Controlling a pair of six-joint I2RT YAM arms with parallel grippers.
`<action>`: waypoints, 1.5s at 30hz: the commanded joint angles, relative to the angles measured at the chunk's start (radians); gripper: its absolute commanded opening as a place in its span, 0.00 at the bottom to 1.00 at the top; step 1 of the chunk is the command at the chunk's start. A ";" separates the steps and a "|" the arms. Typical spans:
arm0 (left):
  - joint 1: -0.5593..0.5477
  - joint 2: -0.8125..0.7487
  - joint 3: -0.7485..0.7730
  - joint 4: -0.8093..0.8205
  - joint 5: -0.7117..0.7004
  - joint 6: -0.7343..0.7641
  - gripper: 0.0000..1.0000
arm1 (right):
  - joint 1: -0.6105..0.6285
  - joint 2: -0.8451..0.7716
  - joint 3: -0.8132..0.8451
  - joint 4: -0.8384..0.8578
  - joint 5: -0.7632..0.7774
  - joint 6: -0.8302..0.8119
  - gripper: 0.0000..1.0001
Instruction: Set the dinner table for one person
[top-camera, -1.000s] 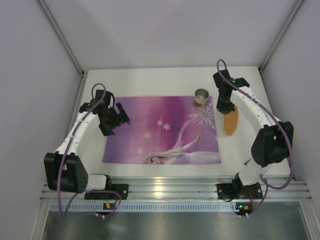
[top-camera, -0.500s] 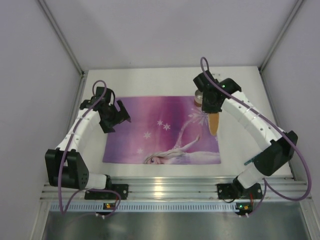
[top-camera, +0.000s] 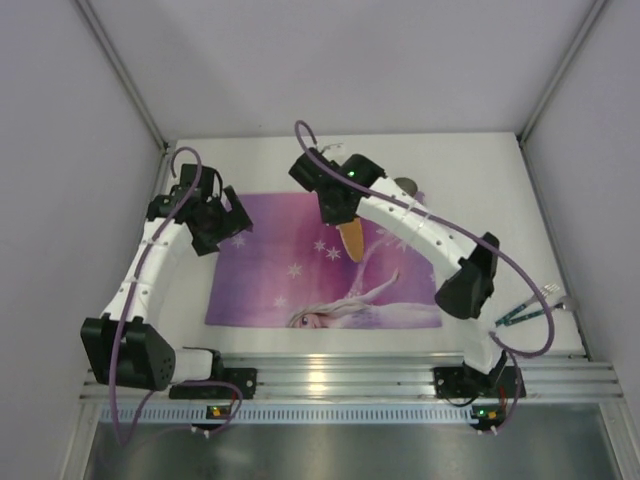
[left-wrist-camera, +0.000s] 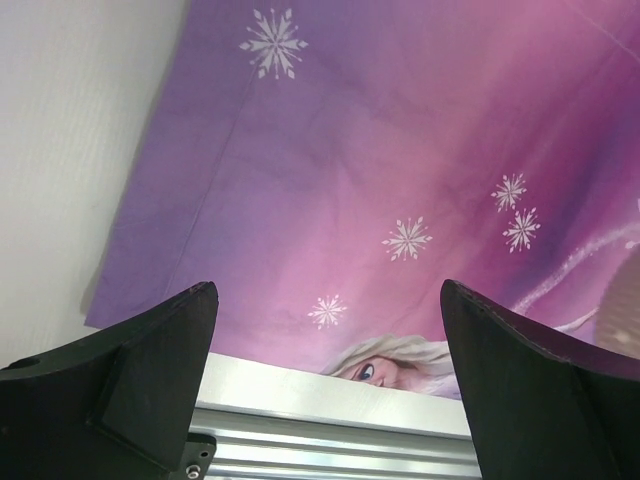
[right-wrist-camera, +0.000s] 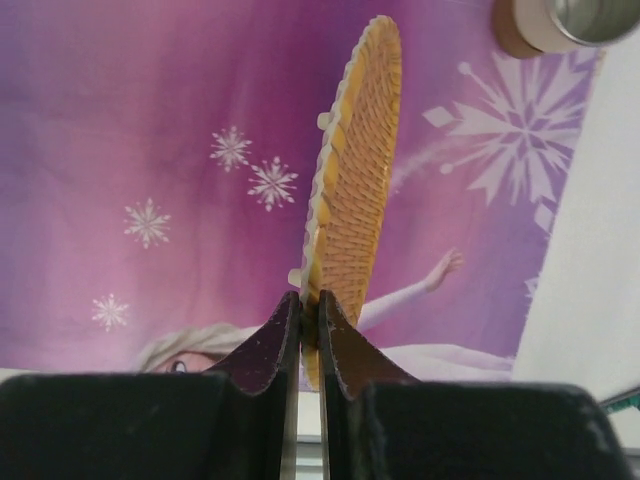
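A round orange woven-look plate (right-wrist-camera: 360, 170) hangs on edge, with my right gripper (right-wrist-camera: 310, 298) shut on its rim. In the top view this plate (top-camera: 351, 240) is above the upper middle of the purple printed placemat (top-camera: 290, 280), below the right gripper (top-camera: 342, 212). The placemat lies on the white dinner table (top-camera: 480, 170). My left gripper (left-wrist-camera: 328, 290) stands wide open with nothing between its fingers, over the placemat's left part (left-wrist-camera: 400, 150); in the top view the left gripper (top-camera: 218, 228) is at the mat's upper left corner.
A small metal cup (top-camera: 406, 185) stands at the placemat's upper right corner, partly behind the right arm; the right wrist view shows this cup (right-wrist-camera: 560, 20) too. Green-handled cutlery (top-camera: 528, 308) lies at the table's right edge. An aluminium rail (top-camera: 330, 375) runs along the near edge.
My right arm has swung left, carrying the orange plate from the table's right side to above the placemat's middle. The left gripper has shifted slightly up and left, still open.
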 joint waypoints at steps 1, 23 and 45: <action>-0.001 -0.120 0.016 -0.021 -0.086 0.016 0.98 | 0.033 0.115 0.151 -0.063 0.016 -0.038 0.00; -0.001 -0.228 -0.021 -0.113 -0.147 0.005 0.99 | 0.129 0.339 0.047 0.299 -0.435 -0.162 0.00; -0.001 -0.127 -0.021 0.016 -0.084 0.057 0.98 | -0.149 -0.156 -0.369 0.358 -0.257 -0.109 0.69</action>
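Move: The right hand, already pinching the wicker plate by its edge, has its spot in the middle of the placemat about 8 cm to its left, 3 cm ahead and 22 cm below. The metal cup stands some 21 cm ahead and 16 cm to the right of that hand; the printed face on the placemat lies about 11 cm back and 8 cm left. From the open, empty left hand the plate's spot is roughly 16 cm right, 3 cm ahead and 16 cm below. Still pinching the plate's edge, the right hand lowers it about 13 cm and carries it some 14 cm left onto the placemat, turning about 25 degrees counter-clockwise and pointing more steeply down. The fingers then open and let go, and the hand draws off right, rising and edging forward. The empty left hand lifts and backs off a few centimetres leftward, then eases partway down and forward. ##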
